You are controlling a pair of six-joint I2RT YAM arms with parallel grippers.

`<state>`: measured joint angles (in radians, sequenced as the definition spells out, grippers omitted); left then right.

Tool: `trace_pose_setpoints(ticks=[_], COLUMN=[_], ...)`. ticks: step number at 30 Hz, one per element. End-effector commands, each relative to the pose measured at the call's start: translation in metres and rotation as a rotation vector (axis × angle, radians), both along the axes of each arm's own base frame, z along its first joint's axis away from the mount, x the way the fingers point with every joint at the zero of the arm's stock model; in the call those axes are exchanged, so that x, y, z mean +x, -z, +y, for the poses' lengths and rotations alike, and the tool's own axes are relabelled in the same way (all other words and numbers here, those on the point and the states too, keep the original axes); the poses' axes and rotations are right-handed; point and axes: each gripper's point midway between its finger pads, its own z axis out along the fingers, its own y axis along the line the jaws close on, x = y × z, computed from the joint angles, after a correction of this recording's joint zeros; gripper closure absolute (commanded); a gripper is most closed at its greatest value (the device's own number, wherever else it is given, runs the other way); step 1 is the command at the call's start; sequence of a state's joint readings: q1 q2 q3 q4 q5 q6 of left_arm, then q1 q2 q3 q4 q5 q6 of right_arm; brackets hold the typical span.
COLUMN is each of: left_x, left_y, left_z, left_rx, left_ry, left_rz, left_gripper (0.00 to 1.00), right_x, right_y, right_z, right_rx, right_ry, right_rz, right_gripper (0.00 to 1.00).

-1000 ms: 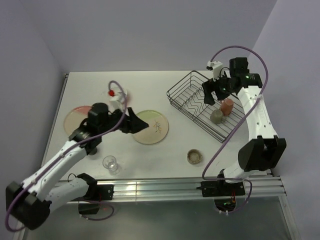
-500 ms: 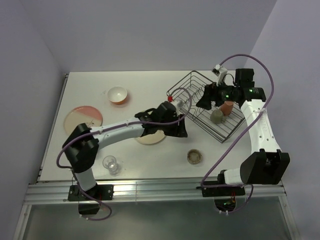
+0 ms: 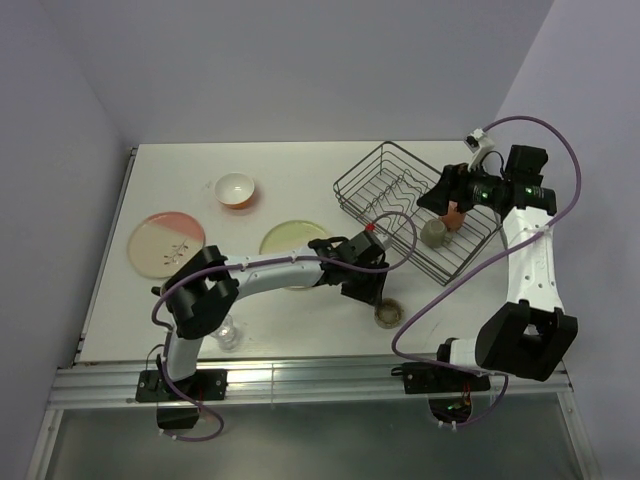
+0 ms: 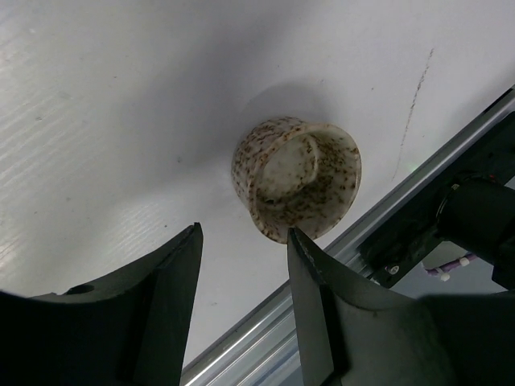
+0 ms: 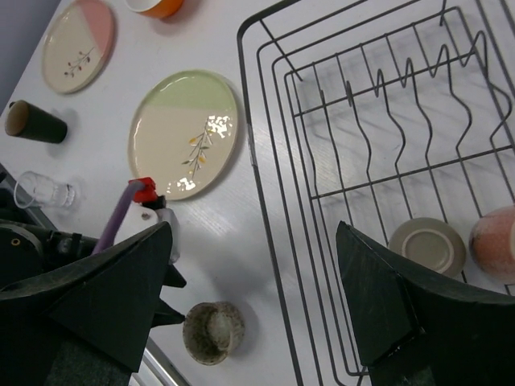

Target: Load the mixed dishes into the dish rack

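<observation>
The small speckled bowl (image 3: 388,313) stands upright near the table's front edge. My left gripper (image 3: 372,293) is open just left of it. In the left wrist view the bowl (image 4: 298,177) sits just beyond the open gripper (image 4: 241,241), with the right fingertip close to its rim. My right gripper (image 3: 441,196) is open and empty above the dish rack (image 3: 385,190). The rack holds a pink cup (image 3: 454,213) and a grey-green cup (image 3: 433,232). The cream-green plate (image 3: 290,236), the pink-cream plate (image 3: 166,240), the orange bowl (image 3: 236,189) and the clear glass (image 3: 222,330) are on the table.
The right wrist view shows a brown cup (image 5: 32,122) standing beside the glass (image 5: 44,191), and the rack's wavy dividers (image 5: 402,88). My left arm (image 3: 270,270) stretches across the green plate's front edge. A metal rail (image 3: 300,375) runs along the table's near edge.
My left arm has swung right from the green plate to the speckled bowl, its gripper open. My right gripper has stayed in nearly the same place over the rack.
</observation>
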<state>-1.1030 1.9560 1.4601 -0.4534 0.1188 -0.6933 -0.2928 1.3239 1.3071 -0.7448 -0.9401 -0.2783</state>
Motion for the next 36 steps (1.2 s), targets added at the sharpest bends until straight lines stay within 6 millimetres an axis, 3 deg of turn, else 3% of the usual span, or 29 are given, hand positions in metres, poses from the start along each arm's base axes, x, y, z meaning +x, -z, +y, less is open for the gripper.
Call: trace_pose_setpoints(ticks=[1,11,14,27,33,36], left_x=[-0.006,0.005,0.008,0.012,0.011,0.010], left_y=[-0.011,0.014,0.018,0.033,0.038,0.031], left_z=[-0.015,-0.015,-0.012,-0.017,-0.016,-0.013], left_rx=[-0.015,0.095,0.124,0.130,0.133,0.117], left_ry=[0.059,0.025,0.009,0.004,0.005,-0.004], left_rz=[-0.018,-0.042,-0.053,-0.065,-0.062,-0.065], left_gripper=[0.48,0.54,0.63,0.66,0.79,0.93], right_x=[-0.006,-0.013,-0.015,-0.017,-0.017,-0.017], right_y=[-0.010,-0.009,-0.008,-0.007,-0.003,-0.001], right_z=[0.007,0.011,0.012,0.012,0.013,0.012], right_rx=[0.016,0.034,0.040,0.047,0.057,0.053], right_ry=[-0.040,-0.051,-0.050,-0.037,-0.038,-0.037], right_rz=[-0.054,-0.044,-0.039,-0.031,-0.015,-0.012], right_gripper=[0.10,0.10,0.10,0.10,0.11,0.11])
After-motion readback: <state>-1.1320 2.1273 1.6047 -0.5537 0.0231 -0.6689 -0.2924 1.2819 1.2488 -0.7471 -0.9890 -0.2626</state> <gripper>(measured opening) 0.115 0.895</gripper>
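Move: The speckled cup stands on the table, its middle some 4 cm to the left hand's right, 2 cm back and about 6 cm below. From that hand, the dish rack's middle lies about 23 cm ahead and 10 cm right, and the green mug in it 18 cm ahead and 13 cm right; the green-edged plate is 13 cm ahead and 19 cm left. From the right hand the cup is about 18 cm back, 9 cm left and 25 cm lower. Onto the left-hand wall of the speckled cup the left hand sinks about 4.5 cm, with a brief slow-down midway and a tilt of some 10 degrees that lifts its left side. The half-open fingers close almost shut as it goes, straddle the rim and begin to pinch the cup's wall. ##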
